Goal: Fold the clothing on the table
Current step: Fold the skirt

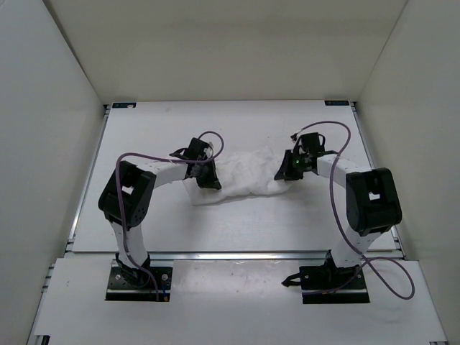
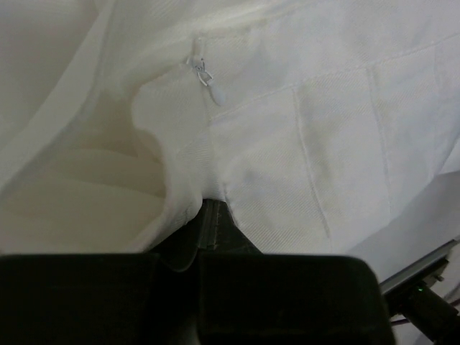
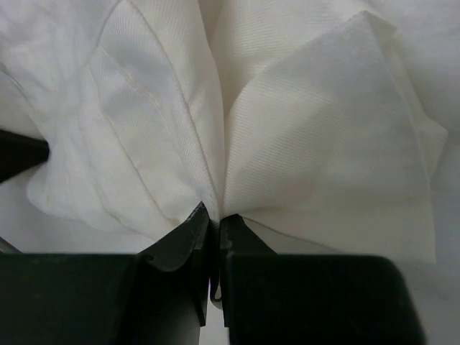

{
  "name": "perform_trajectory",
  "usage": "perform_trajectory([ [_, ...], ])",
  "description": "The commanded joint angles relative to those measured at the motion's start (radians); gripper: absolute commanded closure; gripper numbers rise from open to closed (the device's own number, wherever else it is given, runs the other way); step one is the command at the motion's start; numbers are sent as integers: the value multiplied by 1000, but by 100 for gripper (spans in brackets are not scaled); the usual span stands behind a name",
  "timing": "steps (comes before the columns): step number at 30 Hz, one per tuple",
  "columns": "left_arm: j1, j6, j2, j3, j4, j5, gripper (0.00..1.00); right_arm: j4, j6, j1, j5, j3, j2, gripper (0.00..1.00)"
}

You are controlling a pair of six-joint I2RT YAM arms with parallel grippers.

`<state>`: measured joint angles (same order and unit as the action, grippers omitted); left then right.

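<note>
The white clothing lies bunched in the middle of the table, between the two arms. My left gripper is at its left edge, shut on a fold of the clothing; in the left wrist view the left gripper shows its tips buried in the fabric, below a small zipper pull. My right gripper is at the garment's right edge. In the right wrist view the right gripper pinches the clothing, and creases fan out from its tips.
Metal rails run along the table's edges, such as the near rail. White walls enclose the table on three sides. Purple cables loop over both arms. Part of my right gripper shows at the lower right of the left wrist view.
</note>
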<state>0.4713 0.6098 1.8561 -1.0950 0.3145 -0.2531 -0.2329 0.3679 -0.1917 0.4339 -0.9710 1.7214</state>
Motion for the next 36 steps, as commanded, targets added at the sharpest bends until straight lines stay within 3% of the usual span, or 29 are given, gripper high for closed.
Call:
perform_trajectory([
  [1,47,91,29,-2,-35,-44,100,-60,-58,28,-7,-128,-89,100],
  [7,76,226,46,18,-162,-71,100,-161,-149,-14,46,-348,-99,100],
  [11,90,312,68,29,-251,-98,100,-210,-190,-119,77,-460,-79,100],
  [21,23,421,95,69,-408,-187,100,-215,-187,-382,54,-388,-65,100],
  [26,-40,471,87,107,-504,-299,100,-250,-202,-416,3,-330,-74,100],
  [29,-89,502,-10,159,-561,-397,100,-250,-190,-393,0,-305,-91,100],
  [33,-183,403,-187,227,-415,-396,100,-226,-214,-347,-21,-308,-103,100],
  [36,-188,325,-307,268,-277,-313,100,-239,-231,-325,-29,-337,-97,100],
])
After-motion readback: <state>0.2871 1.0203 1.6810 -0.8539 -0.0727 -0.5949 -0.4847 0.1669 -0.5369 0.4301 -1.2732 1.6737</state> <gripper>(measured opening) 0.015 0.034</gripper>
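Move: The right gripper already holds the skirt's right end. From there the skirt's left end, where this end is headed, lies about 23 cm to the left and 4 cm back; the skirt's middle is some 10 cm left, level with it, and both are about 2 cm below. The left gripper's shut tips are at the cloth, with the left end about 6 cm to their left and 1 cm back, and the middle about 8 cm to their right and 3 cm ahead. Keep the right gripper shut on the skirt's end, lift it some 15 cm with a slight forward reach, then swing it left over the skirt, drawing back and sinking partway while turning about 30 degrees counter-clockwise. Meanwhile slide the left gripper's shut tips about 7 cm right along the cloth, tilting to point more rightward, then back left and up off it. ##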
